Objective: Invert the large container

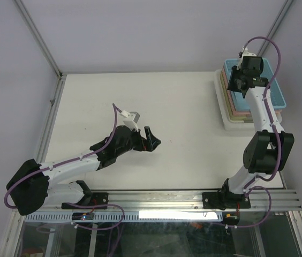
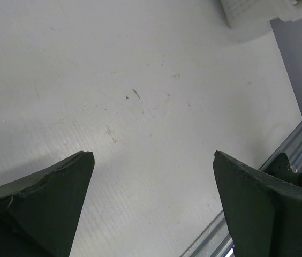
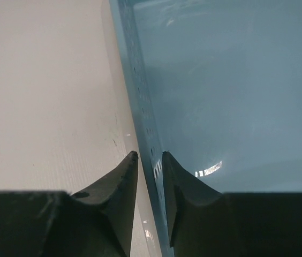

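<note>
The large container (image 1: 277, 99) is a light blue tray that lies on top of a stack of trays at the table's far right. In the right wrist view its perforated side wall (image 3: 143, 107) runs straight between my fingers, with the glossy blue floor (image 3: 231, 91) to the right. My right gripper (image 3: 150, 155) straddles that wall at the tray's left rim, one finger outside and one inside, both closed against it; from above the gripper (image 1: 240, 81) sits over the tray's far-left part. My left gripper (image 1: 152, 140) hovers open over the bare table (image 2: 140, 80), holding nothing.
Under the blue tray lie a pinkish tray (image 1: 236, 113) and a white one (image 1: 231, 124), whose corner (image 2: 247, 10) shows in the left wrist view. A metal rail (image 1: 156, 198) runs along the near edge. A wall frame (image 1: 52, 107) borders the left side.
</note>
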Available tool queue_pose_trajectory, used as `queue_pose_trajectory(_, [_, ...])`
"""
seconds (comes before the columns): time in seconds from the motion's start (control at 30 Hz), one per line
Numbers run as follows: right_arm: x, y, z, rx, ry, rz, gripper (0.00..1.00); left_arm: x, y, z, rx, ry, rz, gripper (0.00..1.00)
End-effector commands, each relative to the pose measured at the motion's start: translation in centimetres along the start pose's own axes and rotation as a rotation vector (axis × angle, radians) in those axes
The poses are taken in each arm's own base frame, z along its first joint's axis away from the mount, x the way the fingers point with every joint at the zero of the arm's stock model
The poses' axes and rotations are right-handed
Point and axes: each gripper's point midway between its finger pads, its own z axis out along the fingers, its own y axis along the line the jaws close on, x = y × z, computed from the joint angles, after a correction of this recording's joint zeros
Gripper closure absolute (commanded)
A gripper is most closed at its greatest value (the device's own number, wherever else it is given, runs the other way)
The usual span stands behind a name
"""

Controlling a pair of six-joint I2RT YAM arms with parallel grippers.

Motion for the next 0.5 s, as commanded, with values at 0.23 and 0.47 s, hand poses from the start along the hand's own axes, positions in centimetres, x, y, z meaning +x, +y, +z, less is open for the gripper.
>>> queue_pose_trajectory(0.23, [-4.3, 0.2, -2.8, -0.022, -0.108, -0.035, 1.0, -1.2, -1.9, 0.3, 0.073, -0.034, 0.005, 0.01])
queue_pose_trajectory(0.47, [-9.7, 0.1, -10.3, -0.008, -0.3, 0.002, 1.0, -1.8, -2.2, 0.1, 0.071, -0.043, -0.007, 0.01])
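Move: The left rim of the blue basket, top of the stack, already runs between the right hand's half-closed fingers; the basket's middle lies about 10 cm to the right, level fore and aft, some 4 cm lower. The pink basket nests under it, roughly 10 right and 9 below; the large white container is at the bottom, about 10 right and 17 below. From the left hand, the blue basket lies some 22 cm ahead, 40 right and 6 up. Staying in place at first, the right hand closes its fingers almost fully and pinches the thin left rim of the blue basket between the pads, then draws the rim up about 3 cm, nearly straight, away from the stack below. The wrist hardly turns. ##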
